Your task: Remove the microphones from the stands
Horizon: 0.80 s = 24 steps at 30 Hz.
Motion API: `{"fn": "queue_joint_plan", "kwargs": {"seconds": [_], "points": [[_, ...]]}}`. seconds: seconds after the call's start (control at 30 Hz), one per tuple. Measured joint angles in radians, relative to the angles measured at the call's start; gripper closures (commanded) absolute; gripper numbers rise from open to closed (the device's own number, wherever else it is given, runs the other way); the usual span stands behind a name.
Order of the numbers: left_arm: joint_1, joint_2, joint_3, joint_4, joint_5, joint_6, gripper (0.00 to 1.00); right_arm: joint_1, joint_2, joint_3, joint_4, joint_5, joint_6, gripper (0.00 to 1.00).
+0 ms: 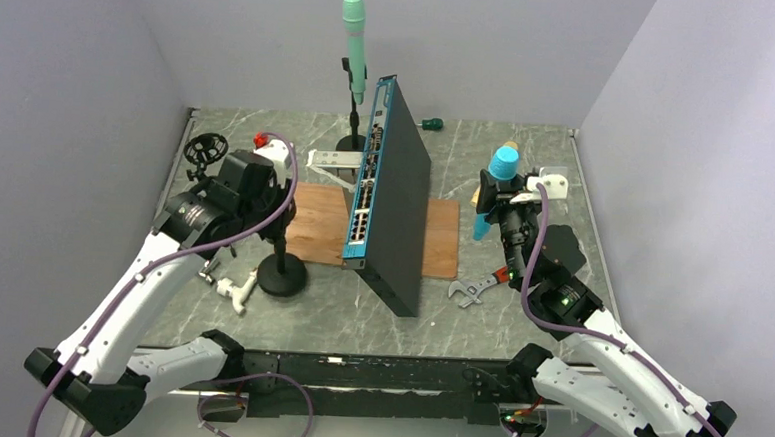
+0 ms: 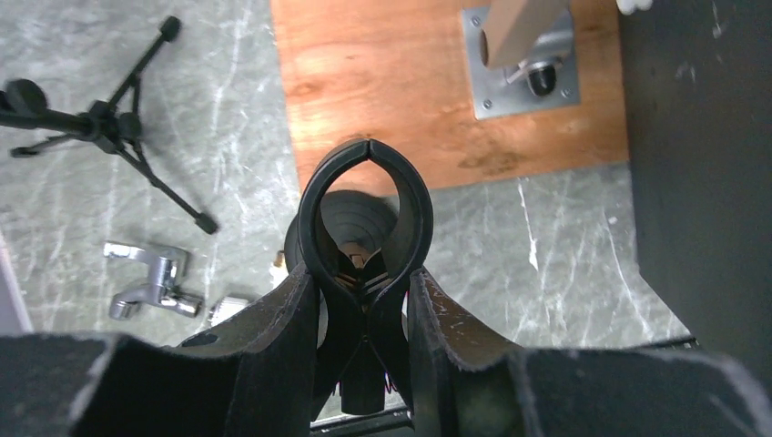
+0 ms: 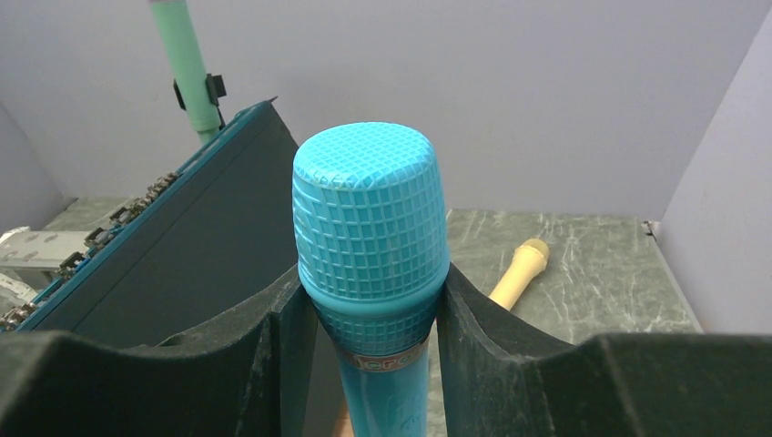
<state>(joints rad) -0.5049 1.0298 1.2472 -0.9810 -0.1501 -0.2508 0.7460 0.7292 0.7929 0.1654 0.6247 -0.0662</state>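
My right gripper (image 3: pixel 373 314) is shut just below the head of a blue microphone (image 3: pixel 371 218). It holds the microphone upright above the right side of the table (image 1: pixel 501 166), away from any stand. My left gripper (image 2: pixel 364 309) is shut on the black spring clip (image 2: pixel 366 196) at the top of a short black stand (image 1: pixel 282 273) with a round base. That clip is empty. A green microphone (image 1: pixel 354 37) sits in a second stand at the back; it also shows in the right wrist view (image 3: pixel 187 64).
A black network switch (image 1: pixel 396 204) stands on edge across a wooden board (image 1: pixel 313 220) between the arms. A wrench (image 1: pixel 472 290), a beige microphone (image 3: pixel 519 273), a green screwdriver (image 1: pixel 430 124), a small tripod (image 2: pixel 109 127) and a chrome faucet (image 2: pixel 150 278) lie around.
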Motion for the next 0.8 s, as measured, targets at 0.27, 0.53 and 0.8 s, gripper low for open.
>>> {"fn": "queue_joint_plan", "kwargs": {"seconds": [0.27,0.53,0.8], "points": [[0.003,0.116,0.161,0.017,-0.152,0.002,1.0,-0.006,-0.011,-0.013,0.001,-0.023,0.016,1.0],[0.134,0.227,0.282,0.156,-0.242,-0.026,1.0,-0.009,-0.032,-0.027,0.0,-0.03,0.026,1.0],[0.282,0.433,0.334,0.344,-0.264,-0.047,1.0,-0.012,-0.067,-0.036,0.0,-0.031,0.032,1.0]]}}
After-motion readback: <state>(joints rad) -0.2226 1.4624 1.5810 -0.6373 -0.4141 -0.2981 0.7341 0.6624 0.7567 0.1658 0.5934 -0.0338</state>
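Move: The left hand holds the blue microphone's emptied stand by its clip. Its old spot, bare table in the far left part, lies about 32 cm ahead, 13 cm to the left and some 26 cm below that hand. The tripod with the ring mount stands roughly 15 cm ahead and 19 cm left, the green microphone's stand about 35 cm ahead and 12 cm right. From the right hand, still holding the blue microphone, the spot is some 28 cm ahead, 57 cm left and 38 cm below. Keeping its grip on the stand's clip, the left hand carries the empty stand forward, gathering speed, some 18 cm towards the bare far-left spot; it first rises about 7 cm, then bears 8 cm to the left as it passes on the right side of the tripod. On the way the wrist swings about 30 degrees counter-clockwise and tips the fingers up by some 15 degrees, and near the end the hand starts to sink by a centimetre or two. ##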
